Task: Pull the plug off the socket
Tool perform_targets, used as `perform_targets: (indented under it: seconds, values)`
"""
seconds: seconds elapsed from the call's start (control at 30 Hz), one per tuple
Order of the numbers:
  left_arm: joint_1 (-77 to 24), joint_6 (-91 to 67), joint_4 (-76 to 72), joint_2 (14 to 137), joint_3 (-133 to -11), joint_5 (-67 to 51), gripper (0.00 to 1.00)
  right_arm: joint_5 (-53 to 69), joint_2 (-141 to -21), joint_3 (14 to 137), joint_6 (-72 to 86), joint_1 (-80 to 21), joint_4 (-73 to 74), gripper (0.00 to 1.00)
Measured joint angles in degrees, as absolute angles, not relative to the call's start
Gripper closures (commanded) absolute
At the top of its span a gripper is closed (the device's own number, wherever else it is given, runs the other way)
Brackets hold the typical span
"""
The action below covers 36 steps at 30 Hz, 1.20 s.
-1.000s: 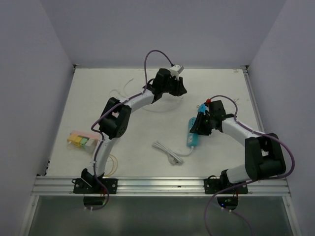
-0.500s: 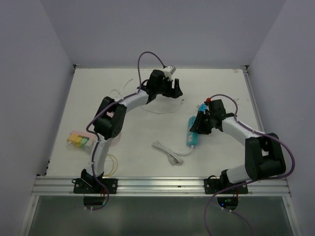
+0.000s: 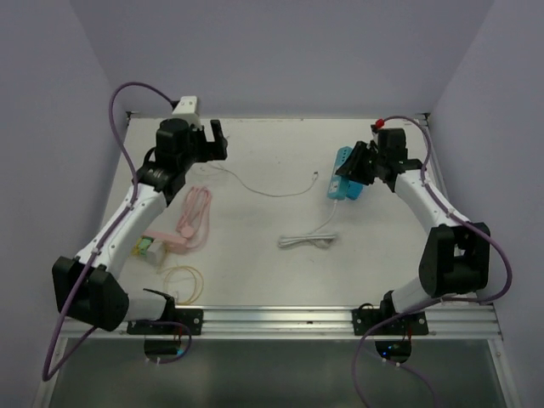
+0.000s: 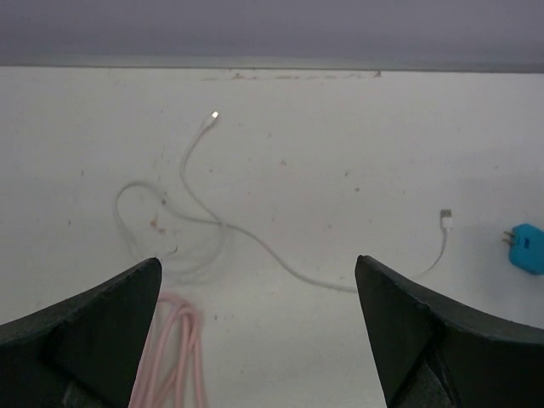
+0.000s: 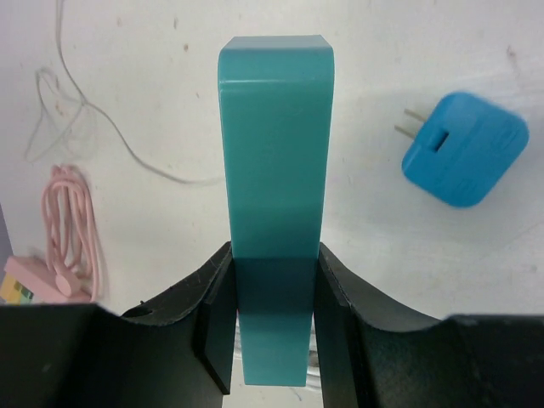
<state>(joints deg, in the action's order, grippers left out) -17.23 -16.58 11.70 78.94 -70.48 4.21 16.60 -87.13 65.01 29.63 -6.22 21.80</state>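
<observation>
The teal socket strip (image 5: pixel 274 127) is clamped around its middle by my right gripper (image 5: pixel 274 255), which is shut on it; from above the strip (image 3: pixel 339 186) sits at the back right of the table. The blue plug (image 5: pixel 463 149) lies loose on the table beside the strip, prongs bare, apart from it; it also shows at the edge of the left wrist view (image 4: pixel 527 248) and from above (image 3: pixel 343 155). My left gripper (image 3: pixel 212 138) is at the back left, its jaws (image 4: pixel 257 265) wide open and holding nothing.
A thin white cable (image 3: pixel 272 189) trails across the back middle. The strip's thick white cord (image 3: pixel 308 241) lies bunched in the centre. A pink coiled cable (image 3: pixel 195 217), a pastel box (image 3: pixel 149 247) and a coiled yellow cable (image 3: pixel 183 280) sit on the left.
My left gripper opened and swung from the back centre to the back left, leaving the plug on the table. My right gripper carried the strip back and to the right.
</observation>
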Motion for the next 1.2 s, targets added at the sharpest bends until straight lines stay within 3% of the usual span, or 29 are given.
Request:
perform_targets:
  seconds: [0.3, 0.73, 1.0, 1.2]
  values:
    - [-18.06, -14.74, 12.84, 61.56, -41.60, 11.81, 0.00, 16.34, -92.38, 75.55, 30.48, -1.21, 22.06, 1.00]
    - [-18.06, -13.87, 11.44, 60.47, -41.12, 17.76, 0.01, 14.17, -89.80, 69.54, 31.07, 16.38, 27.09, 1.00]
    - [-18.06, -13.87, 11.42, 60.45, -41.12, 18.00, 0.01, 12.51, -100.38, 74.52, 30.41, 17.26, 26.85, 1.00]
    - [-18.06, -13.85, 11.46, 60.47, -41.12, 17.76, 0.01, 12.93, -111.11, 81.58, 29.06, 17.80, 27.05, 0.72]
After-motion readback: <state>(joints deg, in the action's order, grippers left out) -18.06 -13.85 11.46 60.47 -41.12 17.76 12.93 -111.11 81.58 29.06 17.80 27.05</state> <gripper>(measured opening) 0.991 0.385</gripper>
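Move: About 20 cm to the right hand's right and 7 ahead, some 14 below, lies the clear patch near the right table edge to which it is taking the socket. The blue plug lies almost under that hand, 4 cm to its right and 1 back; the cord bundle is 19 back and 11 left, the white cable's end 6 ahead and 9 left. From the left hand the patch is some 70 cm right and 4 ahead; the pink cable is 13 back, 5 left. Carrying the still-gripped socket away from the blue plug, the right hand first goes on forward and up some 5 cm, then swings right, drawing back slightly, before sinking about 8 cm and reaching forward over the clear patch; it turns some 25 degrees clockwise and tips down. The left hand, empty and wide open, backs down and left towards the pink cable, then waits. ##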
